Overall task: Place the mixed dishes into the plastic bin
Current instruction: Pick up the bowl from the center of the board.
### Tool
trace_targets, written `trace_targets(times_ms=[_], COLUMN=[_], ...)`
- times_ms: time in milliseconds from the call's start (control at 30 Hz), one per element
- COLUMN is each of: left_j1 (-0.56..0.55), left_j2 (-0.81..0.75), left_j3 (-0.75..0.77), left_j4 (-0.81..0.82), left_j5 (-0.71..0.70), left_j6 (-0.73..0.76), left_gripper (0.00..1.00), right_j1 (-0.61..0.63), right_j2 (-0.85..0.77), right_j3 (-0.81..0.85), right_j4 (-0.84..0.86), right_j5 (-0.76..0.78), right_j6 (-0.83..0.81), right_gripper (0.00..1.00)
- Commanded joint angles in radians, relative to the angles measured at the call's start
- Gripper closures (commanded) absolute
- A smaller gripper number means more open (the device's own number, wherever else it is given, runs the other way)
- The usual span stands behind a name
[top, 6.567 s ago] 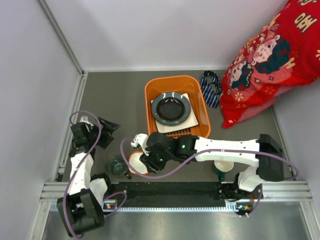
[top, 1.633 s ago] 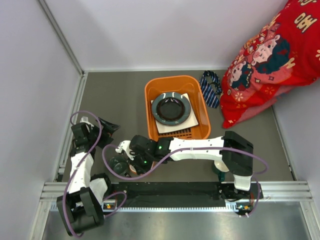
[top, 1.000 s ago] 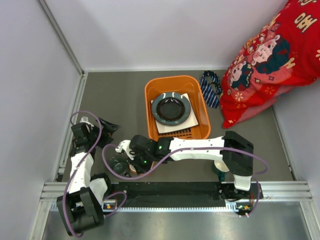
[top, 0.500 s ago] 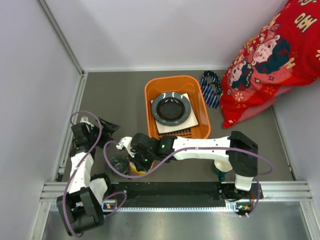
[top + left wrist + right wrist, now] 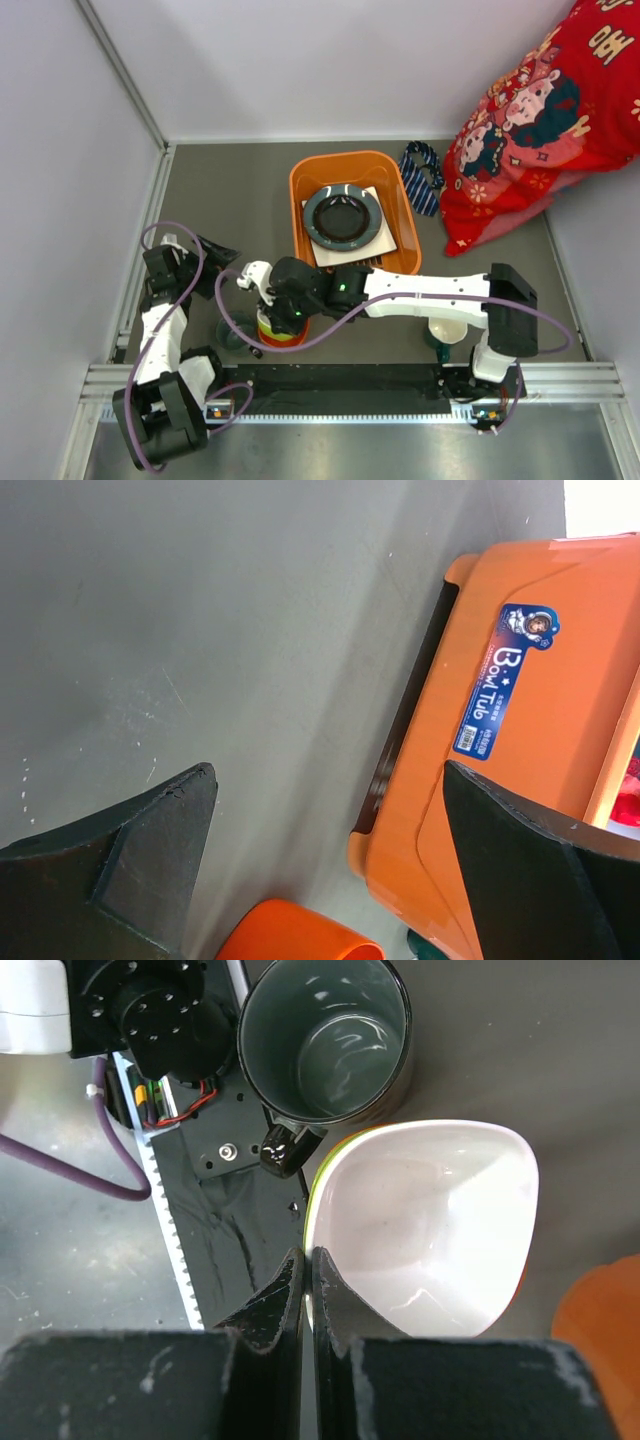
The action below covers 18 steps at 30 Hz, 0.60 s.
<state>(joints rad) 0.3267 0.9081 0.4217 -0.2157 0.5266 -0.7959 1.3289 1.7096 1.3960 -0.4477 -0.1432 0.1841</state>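
My right gripper (image 5: pixel 306 1265) is shut on the rim of the orange bowl (image 5: pixel 425 1225), which is white inside. In the top view the bowl (image 5: pixel 279 331) hangs tilted in that gripper (image 5: pixel 272 313), just right of the small dark teal cup (image 5: pixel 231 331). The cup (image 5: pixel 325 1035) stands upright and empty. The orange plastic bin (image 5: pixel 308 183) holds the white square plate (image 5: pixel 384 237) with the round blue-grey plate (image 5: pixel 343 217) on it. The cream mug (image 5: pixel 447 331) shows under my right arm. My left gripper (image 5: pixel 213 262) is open at the left, with its jaws (image 5: pixel 328 770) empty and the bin's side (image 5: pixel 500 730) ahead.
A striped blue necktie (image 5: pixel 422 176) lies right of the bin. A red patterned cloth (image 5: pixel 540 110) fills the back right corner. White walls close the left and back sides. A black rail (image 5: pixel 340 378) runs along the near edge.
My right gripper, shut on the bowl's rim, has raised and tilted the bowl and carried it a little right, away from the cup. The left arm has not moved.
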Motion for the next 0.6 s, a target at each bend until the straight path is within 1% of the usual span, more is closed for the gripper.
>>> trace_targets(times_ms=[0, 333, 567], left_j1=[0.005, 0.006, 0.006], left_j2=[-0.003, -0.003, -0.005], left_j3=[-0.006, -0.008, -0.001], left_j4=[0.049, 0.050, 0.058], left_j5=[0.004, 0.006, 0.032], left_j6=[0.009, 0.009, 0.001], left_gripper=[0.01, 0.01, 0.01], right_j1=[0.016, 0.016, 0.016], right_j2=[-0.074, -0.175, -0.185], right_j3=[0.051, 0.060, 0.087], right_j4=[0.052, 0.101, 0.087], right_j5=[-0.012, -0.127, -0.144], right_j6=[0.006, 0.018, 0.018], right_gripper=[1.00, 1.00, 1.00])
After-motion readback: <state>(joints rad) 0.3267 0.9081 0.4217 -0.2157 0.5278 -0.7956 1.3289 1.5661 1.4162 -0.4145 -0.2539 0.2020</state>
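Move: The right gripper already holds the green-sided white bowl by its rim. The orange bin it will go to has its middle some 22 cm ahead of this hand, 16 cm to its right and 10 cm lower. The orange bowl left underneath sits about 4 cm ahead, 13 cm below, level sideways. The dark mug is about 9 cm to the hand's left, 3 cm ahead, 11 cm lower. From the left hand, the bin's middle is roughly 27 cm to the right, 4 cm ahead and 4 cm below. Raise the right gripper about 8 cm almost straight up, away from the orange bowl and not yet across to the bin, keeping the fingers shut on the white bowl's rim. As it climbs, tip the left-pointing fingers up by some 10 degrees. ##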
